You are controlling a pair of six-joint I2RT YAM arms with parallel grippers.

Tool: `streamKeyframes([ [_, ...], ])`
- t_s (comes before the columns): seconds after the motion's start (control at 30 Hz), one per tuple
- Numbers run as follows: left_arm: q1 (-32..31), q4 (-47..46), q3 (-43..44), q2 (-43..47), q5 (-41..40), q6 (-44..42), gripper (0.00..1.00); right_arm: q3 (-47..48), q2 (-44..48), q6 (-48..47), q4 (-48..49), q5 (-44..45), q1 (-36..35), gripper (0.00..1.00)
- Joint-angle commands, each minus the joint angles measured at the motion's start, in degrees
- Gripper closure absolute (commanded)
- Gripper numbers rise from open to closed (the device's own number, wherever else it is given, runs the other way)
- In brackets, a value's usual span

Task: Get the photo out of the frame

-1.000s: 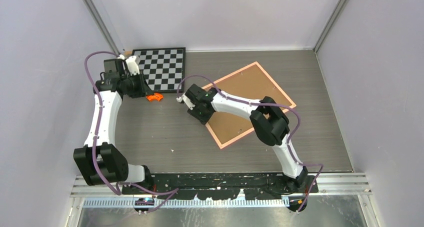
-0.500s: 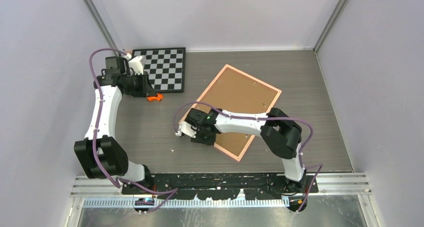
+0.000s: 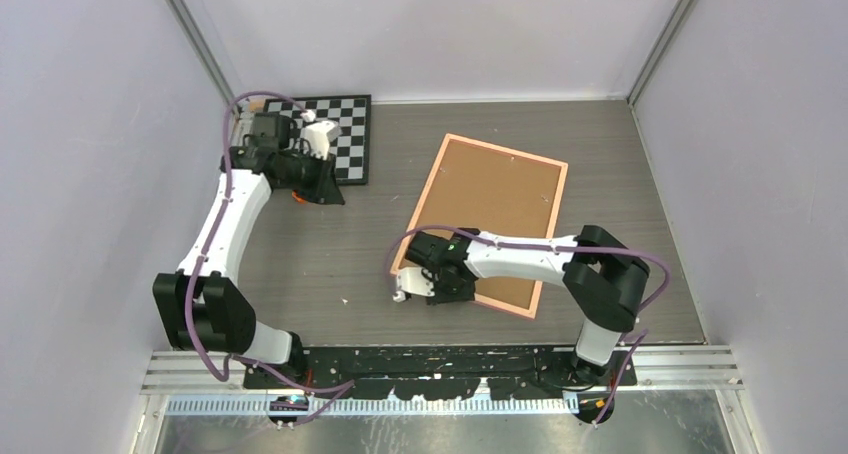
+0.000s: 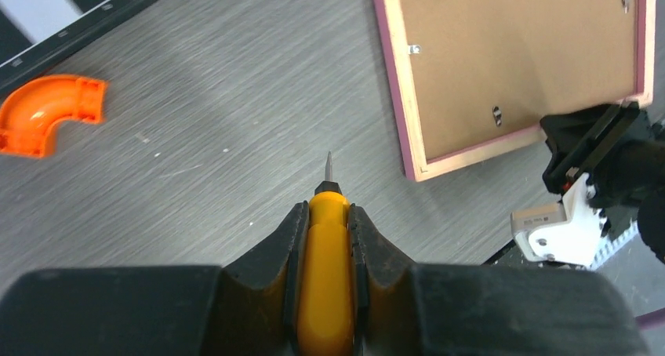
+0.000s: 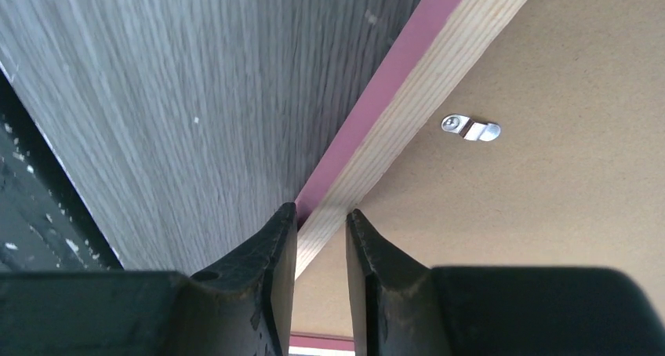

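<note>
The frame [image 3: 500,199] lies face down on the table, its brown fibreboard back up inside a thin pink border. The photo is hidden under that back. My right gripper [image 3: 412,276] straddles the frame's near rail about midway along, shut on it, one finger outside and one on the board. A small metal clip [image 5: 469,127] sits just beyond. My left gripper [image 3: 325,189] hovers by the chessboard corner, shut on an orange-handled screwdriver [image 4: 328,277] whose thin tip [image 4: 328,164] points at bare table, left of the frame [image 4: 517,50].
A black-rimmed chessboard [image 3: 345,134] lies at the back left. An orange elbow piece [image 4: 47,113] rests on the table just in front of it. The right arm's white camera housing [image 4: 561,230] shows by the frame's corner. Walls close in on both sides.
The right gripper has swung the frame's gripped end toward the near edge, turning the frame steeper. The left arm has moved right, past the chessboard's near corner, still holding the screwdriver.
</note>
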State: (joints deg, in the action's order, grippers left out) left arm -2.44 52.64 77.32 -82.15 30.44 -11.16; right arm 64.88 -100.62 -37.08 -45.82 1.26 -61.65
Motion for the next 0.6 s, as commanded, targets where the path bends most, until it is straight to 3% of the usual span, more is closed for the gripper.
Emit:
streamKeyframes([
  [0.0,-5.8,0.3,0.1,-0.2,-2.2,-3.0,1.0,-0.7,7.8,-1.9,-1.3,2.0,-0.2,0.71],
  [0.1,-8.6,-0.9,0.3,-0.8,-3.0,-3.0,1.0,-0.8,13.3,1.9,0.3,0.1,2.4,0.55],
  [0.2,-11.4,-1.3,1.6,-2.3,-3.4,-4.1,1.0,-0.2,19.1,7.0,1.8,-5.9,9.3,0.38],
  [0.37,-15.2,-2.4,4.2,-5.6,-5.9,-4.3,1.0,-0.9,28.5,14.0,5.1,-9.7,24.1,0.28],
  [0.47,-15.7,-3.2,5.7,-7.0,-5.8,-3.4,1.0,-3.5,34.3,19.8,10.6,-6.5,30.8,0.17],
  [0.53,-15.7,-3.6,6.6,-7.8,-5.9,-2.7,1.0,-5.7,37.5,27.2,14.5,1.1,34.0,0.02],
  [0.57,-15.7,-3.8,6.8,-8.0,-6.0,-2.5,1.0,-6.4,38.2,30.5,15.8,6.9,34.6,0.01],
])
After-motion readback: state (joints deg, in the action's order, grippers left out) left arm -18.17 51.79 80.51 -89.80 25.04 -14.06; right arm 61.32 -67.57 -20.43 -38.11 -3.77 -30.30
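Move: The frame lies face down. Its near left corner is some 9 cm back, 12 cm right and 18 cm below the left hand. The clip on the near rail is about 9 cm back and 22 cm right of that hand; the orange pipe is roughly 7 cm ahead and 4 cm left. The right fingers still straddle the near rail, that same clip about 5 cm ahead and 4 cm left, the frame's middle some 16 cm ahead and 5 cm right. Let go of the frame's near rail with the right gripper: spread its fingers nearly wide and lift off about 16 cm, then swing forward and right over the backing board, wrist turning some 45 degrees clockwise and tilting. Meanwhile carry the screwdriver, still gripped in the left fingers, about 8 cm right and a little down towards the frame's near left corner, turning slightly clockwise. ##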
